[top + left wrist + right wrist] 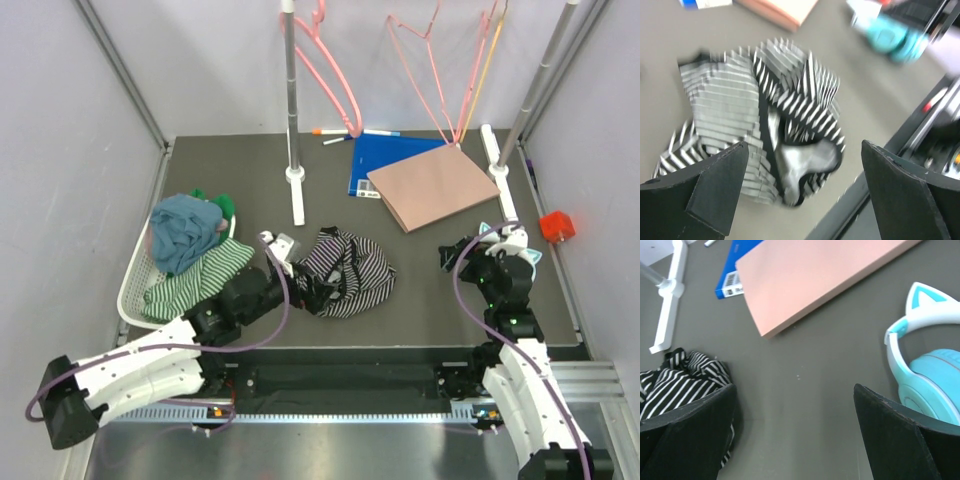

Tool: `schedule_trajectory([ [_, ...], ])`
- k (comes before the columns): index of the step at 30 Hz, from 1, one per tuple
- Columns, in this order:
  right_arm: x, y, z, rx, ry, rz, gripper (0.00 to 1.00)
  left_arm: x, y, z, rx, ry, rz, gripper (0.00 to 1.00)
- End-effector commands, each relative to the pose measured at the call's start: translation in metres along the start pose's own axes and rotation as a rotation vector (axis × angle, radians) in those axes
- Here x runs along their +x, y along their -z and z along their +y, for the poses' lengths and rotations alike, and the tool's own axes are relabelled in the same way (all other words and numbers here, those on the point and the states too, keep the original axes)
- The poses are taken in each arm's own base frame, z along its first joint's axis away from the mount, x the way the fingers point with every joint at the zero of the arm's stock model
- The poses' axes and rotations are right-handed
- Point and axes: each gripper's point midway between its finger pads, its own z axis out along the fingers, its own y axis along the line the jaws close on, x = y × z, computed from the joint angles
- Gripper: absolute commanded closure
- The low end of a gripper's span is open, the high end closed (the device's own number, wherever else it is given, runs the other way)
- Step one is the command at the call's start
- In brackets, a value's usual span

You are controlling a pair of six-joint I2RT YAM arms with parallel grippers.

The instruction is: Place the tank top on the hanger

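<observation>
The tank top (348,270), black-and-white striped, lies crumpled in a heap on the dark table. My left gripper (308,285) hovers at the heap's left edge, open and holding nothing. In the left wrist view the tank top (740,100) lies below and beyond the open left gripper (804,145). The hanger (320,78), thick pink plastic, hangs from the rack at the back. My right gripper (452,252) is open over bare table to the right of the heap. The right wrist view shows the open right gripper (795,387) with the tank top (685,375) just left of its left finger.
A white basket (130,285) at the left holds a teal cloth (185,230) and a green-striped garment (195,280). A pink board (432,186) lies on a blue book (375,160). Teal cat-ear headphones (930,375) sit by the right gripper. Rack pole (291,100), thin hangers (430,70), red block (557,226).
</observation>
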Motion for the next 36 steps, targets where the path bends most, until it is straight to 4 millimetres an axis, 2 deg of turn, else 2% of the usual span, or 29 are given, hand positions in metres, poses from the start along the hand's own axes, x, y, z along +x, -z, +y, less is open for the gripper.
schedule_trajectory([
  [1,-0.034,0.006,0.030,-0.127,0.025,-0.076,0.00,-0.051,-0.011,-0.013,0.018,0.017,-0.175,0.01],
  [2,-0.033,0.006,0.033,-0.147,0.024,-0.071,0.02,-0.039,-0.024,-0.009,-0.010,0.016,-0.124,0.01],
  [5,-0.024,0.005,0.053,-0.240,0.012,-0.031,0.06,-0.025,-0.052,-0.010,-0.038,0.025,-0.025,0.01],
  [6,-0.021,0.005,0.062,-0.277,0.005,-0.018,0.07,-0.031,-0.060,-0.013,-0.037,0.031,-0.024,0.01],
  [7,-0.019,0.005,0.067,-0.296,0.003,-0.008,0.07,-0.016,-0.072,-0.008,-0.059,0.023,0.020,0.01],
  [9,-0.013,0.005,0.084,-0.349,0.002,0.016,0.08,-0.014,-0.085,-0.007,-0.076,0.026,0.035,0.01],
  [10,-0.010,0.004,0.090,-0.362,-0.001,0.023,0.08,-0.002,-0.094,0.000,-0.104,0.022,0.066,0.01],
  [11,-0.009,0.001,0.094,-0.370,-0.001,0.021,0.08,0.002,-0.098,0.001,-0.114,0.023,0.077,0.02],
  [12,-0.004,0.004,0.108,-0.415,0.003,0.039,0.08,0.005,-0.101,0.003,-0.120,0.021,0.090,0.05],
  [13,0.000,0.003,0.113,-0.433,0.006,0.047,0.08,0.014,-0.104,0.007,-0.133,0.012,0.114,0.09],
  [14,0.003,-0.001,0.120,-0.454,0.013,0.055,0.08,0.017,-0.105,0.009,-0.144,0.010,0.122,0.14],
  [15,0.009,0.001,0.132,-0.488,0.024,0.073,0.08,0.023,-0.105,0.013,-0.156,0.010,0.135,0.25],
  [18,0.026,-0.006,0.151,-0.531,0.044,0.117,0.08,0.036,-0.102,0.019,-0.168,0.022,0.144,0.43],
  [21,0.043,-0.013,0.170,-0.566,0.061,0.158,0.08,0.041,-0.098,0.026,-0.205,0.041,0.144,0.53],
  [22,0.046,-0.014,0.175,-0.575,0.065,0.167,0.08,0.043,-0.096,0.029,-0.217,0.050,0.150,0.59],
  [24,0.059,-0.018,0.189,-0.590,0.075,0.198,0.09,0.047,-0.092,0.032,-0.230,0.053,0.150,0.63],
  [26,0.067,-0.022,0.198,-0.601,0.081,0.215,0.10,0.043,-0.087,0.032,-0.229,0.062,0.135,0.63],
  [27,0.070,-0.020,0.205,-0.617,0.083,0.222,0.12,0.048,-0.084,0.034,-0.231,0.064,0.142,0.62],
  [28,0.072,-0.021,0.208,-0.617,0.081,0.229,0.15,0.045,-0.081,0.032,-0.224,0.073,0.132,0.61],
  [30,0.077,-0.024,0.212,-0.617,0.084,0.240,0.32,0.052,-0.075,0.037,-0.235,0.074,0.144,0.64],
  [31,0.078,-0.024,0.213,-0.616,0.085,0.243,0.37,0.050,-0.072,0.039,-0.246,0.081,0.131,0.66],
  [32,0.078,-0.025,0.212,-0.609,0.087,0.245,0.51,0.050,-0.069,0.042,-0.260,0.083,0.127,0.67],
  [33,0.079,-0.026,0.211,-0.599,0.089,0.247,0.58,0.057,-0.064,0.047,-0.279,0.085,0.139,0.67],
  [34,0.078,-0.027,0.209,-0.588,0.091,0.247,0.67,0.052,-0.061,0.048,-0.285,0.099,0.118,0.67],
  [35,0.080,-0.027,0.206,-0.568,0.096,0.257,0.83,0.053,-0.058,0.049,-0.285,0.105,0.114,0.66],
  [36,0.078,-0.030,0.202,-0.541,0.103,0.249,0.91,0.056,-0.054,0.051,-0.288,0.107,0.114,0.60],
])
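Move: The tank top lies bunched on the table, its middle about 4 cm ahead, 7 cm to the right and 10 cm below the left hand; from the right hand it is some 26 cm left, 3 cm back and 5 cm lower. The foot of the left stand is 18 cm ahead and 3 cm left of the left hand. The pink board lies about 14 cm ahead and 9 cm left of the right hand, the headphones 6 cm to its right and 1 cm ahead. The tank top is taken from both sides. The left hand sinks some 9 cm onto its left part while reaching forward and right, then eases back left as its fingers close most of the way on the black trim. The right hand sweeps about 21 cm left and slightly down to the right part, turning nearly 40 degrees counter-clockwise, and late on closes its fingers on a fold. ##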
